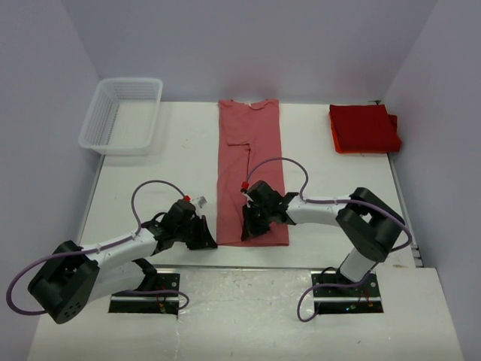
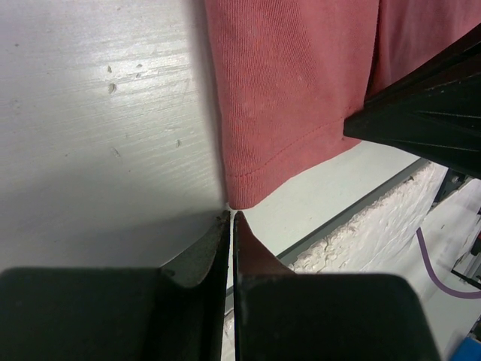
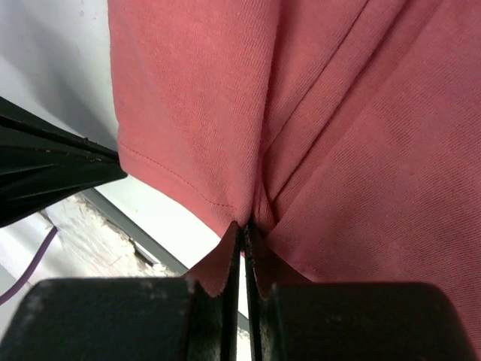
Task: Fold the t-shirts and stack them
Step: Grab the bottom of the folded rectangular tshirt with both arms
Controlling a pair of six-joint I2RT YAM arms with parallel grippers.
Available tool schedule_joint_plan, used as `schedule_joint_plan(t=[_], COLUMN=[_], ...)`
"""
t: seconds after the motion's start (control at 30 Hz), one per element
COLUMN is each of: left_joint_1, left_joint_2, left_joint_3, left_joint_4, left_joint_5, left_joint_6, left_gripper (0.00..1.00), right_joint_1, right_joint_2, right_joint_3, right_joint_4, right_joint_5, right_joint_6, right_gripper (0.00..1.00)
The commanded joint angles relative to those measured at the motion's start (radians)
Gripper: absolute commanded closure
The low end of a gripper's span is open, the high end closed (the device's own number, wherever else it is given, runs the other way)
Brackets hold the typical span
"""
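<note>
A faded salmon-red t-shirt (image 1: 252,162), folded into a long narrow strip, lies down the middle of the white table, collar at the far end. My left gripper (image 1: 209,242) sits at its near left corner. In the left wrist view the left gripper (image 2: 231,216) is shut, its tips pinching the very corner of the shirt (image 2: 293,90). My right gripper (image 1: 248,232) is on the near hem. Seen from the right wrist, it (image 3: 245,226) is shut on the hem, and the shirt (image 3: 361,150) puckers into the tips. Deep red folded t-shirts (image 1: 364,128) are stacked at the back right.
A white mesh basket (image 1: 120,114) stands at the back left. The table's near edge (image 2: 361,207) runs just on my side of both grippers, which work close together. Grey walls close in the table on the far side and both flanks.
</note>
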Motion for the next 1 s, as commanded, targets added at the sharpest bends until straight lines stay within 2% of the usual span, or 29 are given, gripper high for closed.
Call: schedule_joint_plan(t=[0.0,0.17,0.33,0.53,0.63,0.77,0.8,0.87,0.97], left_joint_1=[-0.006,-0.006,-0.006,-0.006,-0.007,-0.006,-0.007,-0.008,-0.008], left_joint_2=[-0.030,-0.068,-0.107,-0.139,-0.153,-0.127,-0.107,-0.087,-0.055], left_joint_3=[-0.006,0.017,0.037,0.086,0.105,0.102,0.097,0.077,0.057], left_joint_4=[-0.042,-0.077,-0.116,-0.202,-0.232,-0.219,-0.206,-0.171,-0.121], left_joint_5=[-0.011,-0.016,-0.020,-0.086,-0.147,-0.145,-0.135,-0.119,-0.100], left_joint_6=[-0.002,0.003,0.009,0.031,0.037,0.043,0.043,0.043,0.041], left_gripper=[0.97,0.97,0.97,0.93,0.86,0.80,0.78,0.72,0.59], right_joint_1=[0.014,0.023,0.057,0.095,0.107,0.116,0.118,0.118,0.118], right_joint_2=[0.034,0.056,-0.004,-0.105,-0.174,-0.265,-0.286,-0.356,-0.451], right_joint_3=[-0.007,0.006,0.027,0.058,0.065,0.076,0.070,0.056,0.014], right_joint_4=[0.039,0.038,-0.011,-0.097,-0.137,-0.209,-0.218,-0.249,-0.292], right_joint_5=[-0.002,0.013,0.057,0.139,0.162,0.197,0.208,0.229,0.287], right_joint_6=[0.024,0.022,0.010,-0.005,-0.001,0.011,0.024,0.034,0.057], right_gripper=[0.97,0.92,0.89,0.77,0.63,0.48,0.45,0.34,0.17])
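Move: The left fingertips are at the folded t-shirt's bottom left corner, about 1 cm ahead and to the right of them and 1 cm below. The right fingertips touch the cloth just inside the bottom hem, which lies roughly 1 cm back and 1 cm below. From the right hand, the bottom left corner is some 8 cm left and 2 cm back, the bottom right corner 13 cm right and 2 cm back, and the table's front edge 8 cm straight back. The right fingertips let go of the small ridge of cloth by the hem: they slide 1.5 cm left along the table, opening slightly, then spread about three-quarters wide as the hand backs off a little and rises some 8 cm, its fingers tilting up. The left hand eases leftward off the corner, lifts about 2 cm, then sinks 1 cm while its fingers part to a third. ##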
